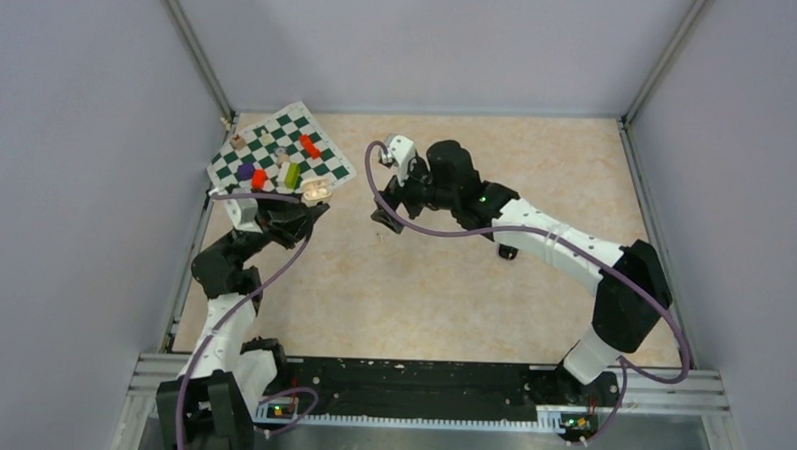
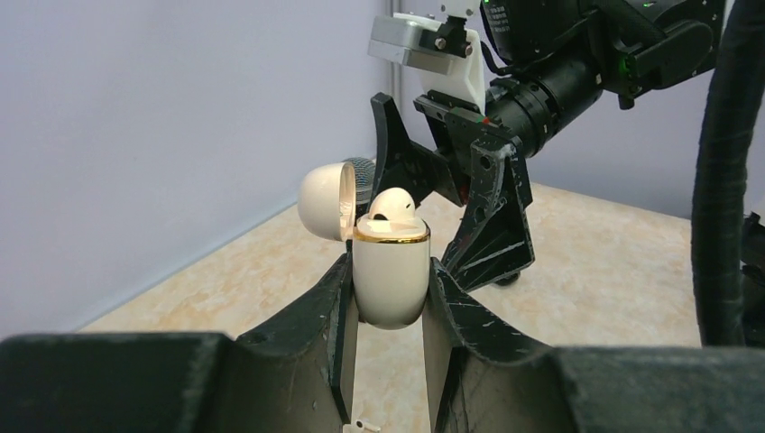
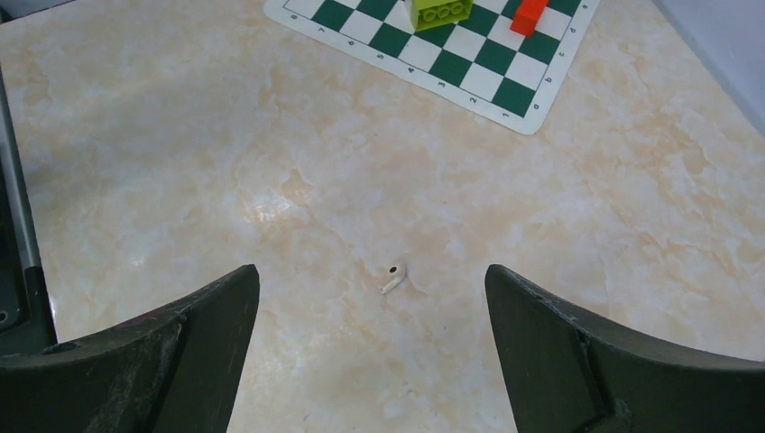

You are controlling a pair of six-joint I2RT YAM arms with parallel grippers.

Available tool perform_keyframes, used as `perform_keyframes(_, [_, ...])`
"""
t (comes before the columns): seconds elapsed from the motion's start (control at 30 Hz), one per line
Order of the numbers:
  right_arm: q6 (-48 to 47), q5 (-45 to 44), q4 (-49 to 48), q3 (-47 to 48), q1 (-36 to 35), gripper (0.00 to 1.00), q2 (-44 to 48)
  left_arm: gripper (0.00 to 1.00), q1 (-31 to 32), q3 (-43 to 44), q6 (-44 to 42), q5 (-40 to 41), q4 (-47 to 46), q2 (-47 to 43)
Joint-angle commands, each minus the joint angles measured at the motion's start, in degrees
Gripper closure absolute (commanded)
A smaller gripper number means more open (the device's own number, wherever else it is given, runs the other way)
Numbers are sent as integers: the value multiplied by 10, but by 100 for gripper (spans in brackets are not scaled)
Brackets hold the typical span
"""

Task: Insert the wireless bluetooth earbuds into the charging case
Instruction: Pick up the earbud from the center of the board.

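My left gripper (image 2: 390, 271) is shut on a white charging case (image 2: 390, 280) with a gold rim, held upright above the table. Its lid (image 2: 325, 200) stands open to the left. One whitish earbud (image 2: 393, 204) sits in the case's mouth, its top sticking out. A second whitish earbud (image 3: 393, 278) lies loose on the table, its stem pointing down-left. My right gripper (image 3: 372, 281) hangs open above it, one finger on each side, well clear. The same earbud (image 2: 365, 424) shows below the case in the left wrist view. From above, the case (image 1: 316, 190) glows at the left gripper's tip.
A green-and-white chessboard (image 1: 282, 151) lies at the back left with coloured blocks on it, among them a green one (image 3: 440, 11) and a red one (image 3: 530, 16). My right gripper (image 2: 456, 194) hangs to the right of the case. Grey walls close the cell's sides.
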State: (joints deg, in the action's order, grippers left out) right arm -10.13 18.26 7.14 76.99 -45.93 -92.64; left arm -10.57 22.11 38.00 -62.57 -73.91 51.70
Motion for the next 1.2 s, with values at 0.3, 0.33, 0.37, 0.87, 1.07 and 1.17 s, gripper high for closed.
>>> perform_keyframes(0.3, [75, -33, -53, 3, 5, 12, -73, 100, -28, -35, -5, 42, -33, -56])
perform_keyframes(0.33, [76, -35, -55, -1, 6, 12, -78, 100, -28, -34, -3, 42, -33, -55])
perform_keyframes(0.37, [77, -34, -64, -6, 6, 13, -83, 100, -28, -34, 0, 38, -33, -54])
perform_keyframes(0.87, [78, -96, -66, 9, -6, 26, -189, 100, -27, -42, -10, 17, -29, -49])
perform_keyframes(1.07, [90, -102, -65, 14, -10, 31, -219, 100, -27, -42, -3, 15, -35, -43])
perform_keyframes(1.17, [97, -90, -65, 18, -10, 31, -229, 100, -27, -44, -5, 19, -29, -47])
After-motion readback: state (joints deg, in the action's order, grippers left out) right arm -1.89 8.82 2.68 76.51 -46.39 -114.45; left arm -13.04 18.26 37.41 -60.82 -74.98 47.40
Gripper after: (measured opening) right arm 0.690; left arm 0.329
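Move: The earbud lies on the table about 22 cm below the open right hand, some 5 cm ahead and 2 cm to its left. The standing microphone is about 10 cm to the right of the earbud and 7 cm farther out; the chessboard's middle is some 20 cm to the left of the earbud and 15 cm farther out. From the left hand, the earbud lies about 8 cm ahead, 12 cm right and 30 cm down. The right hand sinks about 18 cm towards the earbud, tipping its fingers downward and partly closing them. ##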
